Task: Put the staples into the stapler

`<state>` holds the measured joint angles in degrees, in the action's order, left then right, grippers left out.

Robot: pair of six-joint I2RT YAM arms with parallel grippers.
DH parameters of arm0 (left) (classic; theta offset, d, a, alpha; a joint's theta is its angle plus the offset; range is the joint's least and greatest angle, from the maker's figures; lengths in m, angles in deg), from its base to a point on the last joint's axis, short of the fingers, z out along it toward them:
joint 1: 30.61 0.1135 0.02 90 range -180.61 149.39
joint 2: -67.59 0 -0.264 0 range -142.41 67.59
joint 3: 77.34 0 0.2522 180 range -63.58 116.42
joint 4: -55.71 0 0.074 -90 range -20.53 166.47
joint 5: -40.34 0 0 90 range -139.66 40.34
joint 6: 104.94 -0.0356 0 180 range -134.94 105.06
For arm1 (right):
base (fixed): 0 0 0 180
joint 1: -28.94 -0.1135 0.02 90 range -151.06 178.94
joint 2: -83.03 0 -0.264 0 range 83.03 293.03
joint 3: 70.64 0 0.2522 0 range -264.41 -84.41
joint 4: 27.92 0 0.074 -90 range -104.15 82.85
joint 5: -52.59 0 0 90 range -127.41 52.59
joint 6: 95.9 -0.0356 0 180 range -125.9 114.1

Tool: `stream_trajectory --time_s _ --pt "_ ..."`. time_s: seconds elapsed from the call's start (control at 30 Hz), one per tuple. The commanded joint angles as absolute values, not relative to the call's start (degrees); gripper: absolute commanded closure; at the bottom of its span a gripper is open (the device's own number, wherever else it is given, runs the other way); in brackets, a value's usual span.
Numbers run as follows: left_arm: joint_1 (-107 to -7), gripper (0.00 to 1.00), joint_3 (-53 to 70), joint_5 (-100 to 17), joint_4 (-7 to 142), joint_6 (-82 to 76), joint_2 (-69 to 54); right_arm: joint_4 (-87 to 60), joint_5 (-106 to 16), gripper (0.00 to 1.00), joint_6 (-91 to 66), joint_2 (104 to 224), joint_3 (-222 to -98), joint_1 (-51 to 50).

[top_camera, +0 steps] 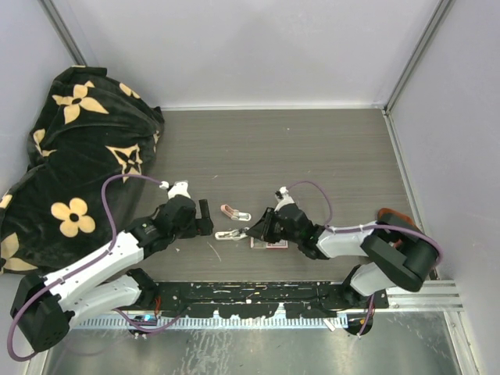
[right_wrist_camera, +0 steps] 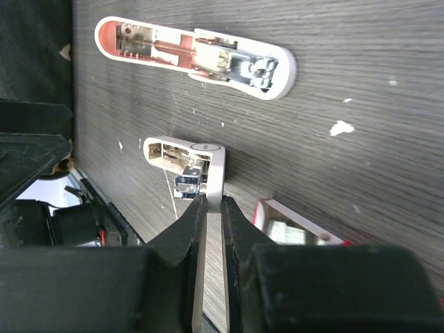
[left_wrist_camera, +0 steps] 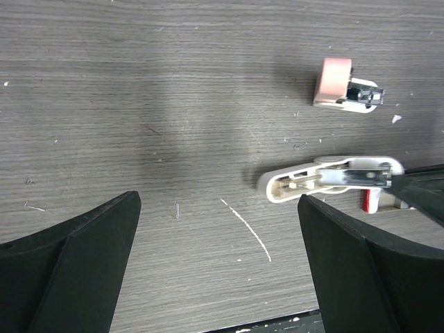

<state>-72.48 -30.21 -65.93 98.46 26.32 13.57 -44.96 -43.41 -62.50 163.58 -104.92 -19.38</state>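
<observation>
A small white stapler (right_wrist_camera: 182,158) lies hinged open on the wooden table, its metal channel showing. My right gripper (right_wrist_camera: 214,208) is shut on that stapler's white outer shell, which runs back between the fingers. From above, this stapler (top_camera: 229,233) is at the right gripper (top_camera: 251,230). The staples box (right_wrist_camera: 295,227), red-edged with a silvery inside, lies just right of the right fingers and half under the arm (top_camera: 271,244). My left gripper (left_wrist_camera: 222,270) hangs open over bare table left of the white stapler (left_wrist_camera: 326,177), holding nothing (top_camera: 206,218).
A second stapler with a pink shell (right_wrist_camera: 194,54) lies open farther from the arms (top_camera: 234,212) (left_wrist_camera: 343,87). A black flower-print cloth (top_camera: 78,156) fills the back left. A black rail (top_camera: 250,297) runs along the near edge. Grey walls enclose the table.
</observation>
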Motion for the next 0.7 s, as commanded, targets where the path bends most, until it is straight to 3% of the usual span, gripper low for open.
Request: stream_trajectory --time_s 0.0,0.23,0.47,0.67 --pt "-72.0 0.02 -29.8 -66.6 96.7 25.4 16.4 -53.2 -47.3 0.99 -64.8 168.4 -109.7 -21.3" --pt "-72.1 0.02 -30.0 -66.5 97.7 25.4 17.8 -58.1 -49.2 0.98 -67.6 175.9 -111.7 -22.7" --pt "-71.9 0.02 -30.0 -65.9 97.1 25.2 17.3 -56.9 -47.4 0.67 -67.6 175.3 -110.1 -22.7" --pt "-71.9 0.02 -29.7 -65.4 96.6 25.2 16.6 -53.2 -45.3 0.56 -65.5 171.6 -110.2 -22.6"
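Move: The right fingers still pinch the right end of the white stapler; its middle lies about 4 cm left and 1 cm back of this hand, a little below. The pink stapler lies some 6 cm ahead, 4 cm to the left; the staple box 3 cm back, 7 cm to the right, both slightly lower. From the left hand, the white stapler is roughly 10 cm right, 3 cm back and 4 cm below. The right hand carries the white stapler about 4.5 cm left, away from the staple box, then opens its fingers. ##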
